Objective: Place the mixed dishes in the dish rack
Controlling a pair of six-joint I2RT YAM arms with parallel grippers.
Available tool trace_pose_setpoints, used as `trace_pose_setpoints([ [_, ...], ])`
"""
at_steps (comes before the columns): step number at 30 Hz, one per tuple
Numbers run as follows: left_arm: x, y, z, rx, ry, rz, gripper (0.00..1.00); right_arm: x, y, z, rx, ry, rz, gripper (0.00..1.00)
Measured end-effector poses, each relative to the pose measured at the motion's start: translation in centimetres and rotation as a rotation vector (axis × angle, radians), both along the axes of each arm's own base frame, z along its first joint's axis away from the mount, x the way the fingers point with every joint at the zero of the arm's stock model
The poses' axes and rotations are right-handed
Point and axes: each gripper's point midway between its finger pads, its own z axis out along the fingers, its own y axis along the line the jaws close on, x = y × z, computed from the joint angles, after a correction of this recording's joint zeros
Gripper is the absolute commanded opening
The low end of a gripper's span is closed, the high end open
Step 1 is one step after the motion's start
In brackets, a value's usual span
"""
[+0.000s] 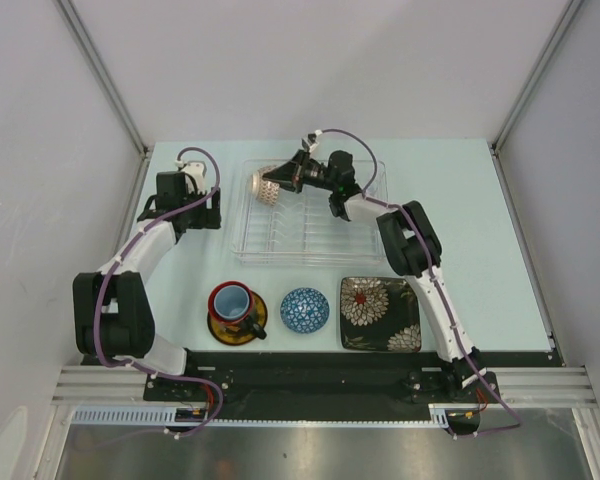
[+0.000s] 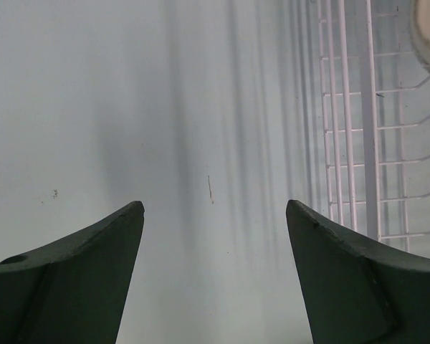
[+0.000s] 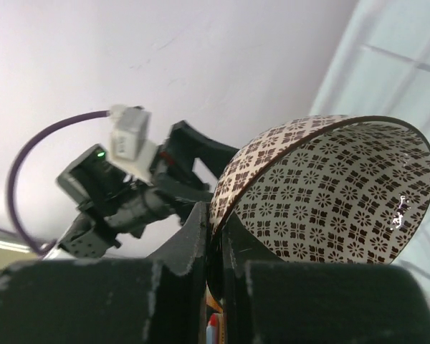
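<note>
The beige netted bowl (image 1: 268, 185) hangs tilted on its side over the far left part of the white wire dish rack (image 1: 310, 245). My right gripper (image 1: 288, 180) is shut on its rim; in the right wrist view the fingers (image 3: 193, 244) pinch the rim of the bowl (image 3: 330, 193). My left gripper (image 1: 202, 212) stands open and empty over bare table just left of the rack (image 2: 358, 143). A red mug (image 1: 232, 298) sits on the yellow saucer (image 1: 250, 327) at the near left. To their right lie the small blue bowl (image 1: 305, 310) and the black square floral plate (image 1: 380, 313).
The rack sits at the middle back of the pale table. Grey walls close in the back and both sides. My left arm's elbow (image 1: 110, 310) stands near the mug and saucer.
</note>
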Motion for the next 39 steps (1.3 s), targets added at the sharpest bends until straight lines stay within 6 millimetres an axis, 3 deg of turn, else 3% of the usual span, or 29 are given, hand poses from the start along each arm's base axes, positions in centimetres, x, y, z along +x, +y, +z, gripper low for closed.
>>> trace_pose_setpoints([
  [6, -0.1, -0.1, 0.2, -0.005, -0.001, -0.005, 0.85, 1.4, 0.3, -3.7, -0.100, 0.041, -0.058, 0.00],
  [14, -0.3, -0.2, 0.3, -0.009, 0.002, -0.010, 0.85, 2.9, 1.4, -4.9, -0.236, -0.039, -0.138, 0.01],
  [15, -0.4, -0.3, 0.3, -0.010, 0.003, -0.012, 0.85, 3.1, 1.5, -5.0, -0.245, -0.047, -0.144, 0.12],
  [17, -0.4, -0.3, 0.2, -0.012, 0.007, -0.013, 0.85, 3.3, 1.5, -5.0, -0.262, -0.057, -0.154, 0.22],
  [18, -0.5, -0.3, 0.1, -0.013, 0.008, -0.014, 0.85, 3.4, 1.4, -5.0, -0.269, -0.062, -0.157, 0.35],
  [21, -0.7, -0.4, -0.1, -0.016, 0.016, -0.017, 0.86, 3.7, 1.4, -5.2, -0.290, -0.076, -0.169, 0.52],
  [23, -0.7, -0.4, -0.2, -0.016, 0.018, -0.018, 0.85, 3.8, 1.3, -5.5, -0.309, -0.080, -0.172, 0.59],
  [31, -0.7, -0.4, -0.1, -0.018, 0.017, -0.018, 0.85, 3.7, 1.0, -6.4, -0.362, -0.095, -0.174, 0.70],
  [32, -0.7, -0.4, -0.1, -0.018, 0.017, -0.018, 0.85, 3.6, 0.7, -6.2, -0.370, -0.102, -0.181, 0.76],
  [36, -0.8, -0.4, -0.2, -0.018, 0.018, -0.018, 0.85, 1.5, -1.0, -4.3, -0.411, -0.124, -0.187, 0.84],
  [39, -1.0, -0.4, -0.6, -0.017, 0.024, -0.018, 0.85, -0.7, -3.0, -0.8, -0.447, -0.185, -0.198, 0.91],
])
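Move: Just below the right hand, about 1 cm ahead, 1 cm to its left and 10 cm down, is the spot near the rack's left end for the patterned bowl it still pinches by the rim. The rack's left rim is roughly 7 cm left, 1 cm back and 12 cm lower. The mug stands some 29 cm back and 7 cm left, 16 cm down. From the left hand, that spot is about 8 cm ahead, 13 cm to the right and 4 cm below. Lowering the held bowl into the rack's left end, the right hand goes down about 6 cm and forward some 4 cm, its left-pointing fingers tipping down by roughly 20 degrees and swinging a little clockwise. The fingers then open wide and let go of the rim, and the hand pulls away from the bowl, up, back and to the right. ##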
